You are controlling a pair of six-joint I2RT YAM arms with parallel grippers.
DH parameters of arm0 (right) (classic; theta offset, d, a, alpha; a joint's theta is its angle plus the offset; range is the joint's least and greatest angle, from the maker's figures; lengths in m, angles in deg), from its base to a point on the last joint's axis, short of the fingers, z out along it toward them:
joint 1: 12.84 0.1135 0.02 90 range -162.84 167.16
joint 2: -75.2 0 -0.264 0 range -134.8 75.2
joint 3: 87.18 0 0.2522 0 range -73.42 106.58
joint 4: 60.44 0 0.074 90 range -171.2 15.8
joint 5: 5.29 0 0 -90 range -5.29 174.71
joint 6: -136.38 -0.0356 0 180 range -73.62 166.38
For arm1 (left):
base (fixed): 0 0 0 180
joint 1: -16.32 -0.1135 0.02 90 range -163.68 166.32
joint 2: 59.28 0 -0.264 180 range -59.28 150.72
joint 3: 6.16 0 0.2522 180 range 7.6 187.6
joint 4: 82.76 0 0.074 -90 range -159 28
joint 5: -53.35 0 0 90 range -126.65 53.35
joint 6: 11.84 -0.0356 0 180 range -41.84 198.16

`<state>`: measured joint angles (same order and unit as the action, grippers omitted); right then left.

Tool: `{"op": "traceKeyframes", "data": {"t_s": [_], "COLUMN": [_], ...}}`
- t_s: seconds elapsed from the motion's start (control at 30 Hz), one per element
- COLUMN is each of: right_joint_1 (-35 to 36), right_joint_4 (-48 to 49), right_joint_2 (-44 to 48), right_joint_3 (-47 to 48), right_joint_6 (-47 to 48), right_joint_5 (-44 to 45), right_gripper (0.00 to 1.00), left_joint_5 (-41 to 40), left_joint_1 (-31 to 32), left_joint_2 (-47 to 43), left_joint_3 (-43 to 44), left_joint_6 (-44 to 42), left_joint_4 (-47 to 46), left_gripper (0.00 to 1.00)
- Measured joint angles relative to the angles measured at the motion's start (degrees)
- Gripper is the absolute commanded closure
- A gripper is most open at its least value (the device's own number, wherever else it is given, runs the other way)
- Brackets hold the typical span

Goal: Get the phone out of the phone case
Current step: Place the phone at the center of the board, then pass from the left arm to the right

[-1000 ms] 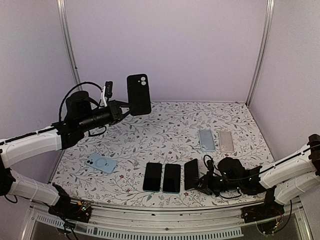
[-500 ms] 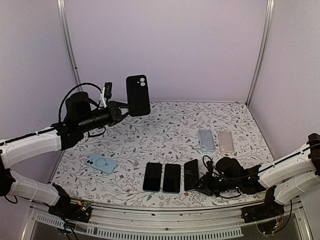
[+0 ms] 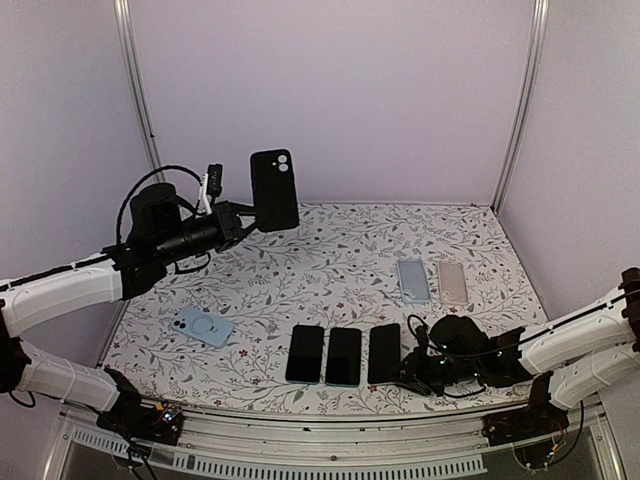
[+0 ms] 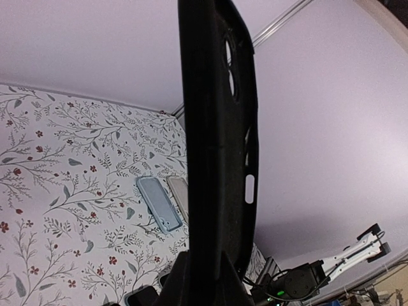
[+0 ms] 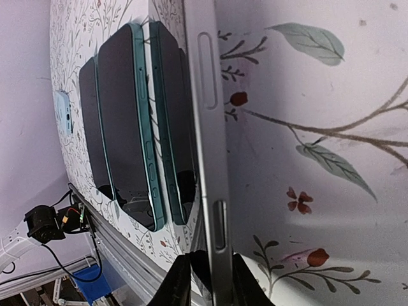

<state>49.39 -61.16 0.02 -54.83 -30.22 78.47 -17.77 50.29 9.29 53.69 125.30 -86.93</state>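
Observation:
My left gripper (image 3: 238,218) is shut on the lower end of an empty black phone case (image 3: 274,190) and holds it upright, high above the back left of the table. In the left wrist view the case (image 4: 217,127) rises edge-on from my gripper (image 4: 203,271), its camera cutout at the top. My right gripper (image 3: 408,370) is opening to let go of the right edge of a dark phone (image 3: 384,353), low on the table at the front. In the right wrist view the phone's silver edge (image 5: 207,153) runs up from my gripper (image 5: 207,271).
Two dark phones (image 3: 305,353) (image 3: 343,356) lie side by side just left of the phone at my right gripper. A light blue case (image 3: 203,326) lies front left. A blue case (image 3: 413,280) and a pale clear case (image 3: 452,283) lie right of centre. The table's front rail (image 3: 330,440) is close.
The phone at my right gripper has come down from a tilt to sit level beside the two other phones. My left gripper has shifted the black case slightly left.

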Motion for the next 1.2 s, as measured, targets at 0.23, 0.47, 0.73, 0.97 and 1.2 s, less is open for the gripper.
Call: {"op": "traceKeyframes", "data": {"t_s": [0.23,0.47,0.73,0.97,1.2], "right_joint_1": [0.00,0.00,-0.52,-5.16,-12.09], "right_joint_4": [-4.13,-7.61,-11.13,-13.16,-13.51], "right_joint_2": [2.10,1.97,3.43,6.10,6.10], "right_joint_3": [0.00,2.21,3.56,3.56,4.87], "right_joint_6": [0.09,1.09,2.47,5.05,9.97], "right_joint_5": [0.68,1.14,2.56,2.51,0.22], "right_gripper": [0.73,0.69,0.60,0.47,0.39], "left_joint_5": [0.33,1.33,3.37,5.51,8.55], "left_joint_1": [-0.17,-0.26,-0.31,-0.35,-0.37], "left_joint_2": [0.00,0.02,1.90,3.85,6.71], "left_joint_3": [-0.02,-0.04,-0.02,-0.02,1.53], "left_joint_6": [0.02,0.02,0.04,0.07,-0.13], "left_joint_4": [-0.02,-0.11,-0.66,-0.79,-0.81], "left_gripper": [1.00,1.00,1.00,1.00,1.00]}}
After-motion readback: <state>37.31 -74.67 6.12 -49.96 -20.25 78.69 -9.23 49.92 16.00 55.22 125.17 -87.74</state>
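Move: The phone being laid down has its right edge between the right hand's loosened fingers. Its middle is about 4 cm to that hand's left, 5 cm ahead and a couple lower. Also about 5 cm ahead of the hand, the middle phone lies some 12 cm to its left and the left phone 21 cm. From the left hand, the phone being laid down is roughly 21 cm to the right, 13 cm nearer the base and 30 cm below. The phone's right edge comes free of the right fingers as they spread from barely open to over half open. That hand first eases about 1 cm to the right, then sweeps some 5 cm forward and 4 cm right, rising slightly off the phone. The left hand keeps its grip on the black case and late on brings it about 3 cm down and 2 to 3 cm right. ##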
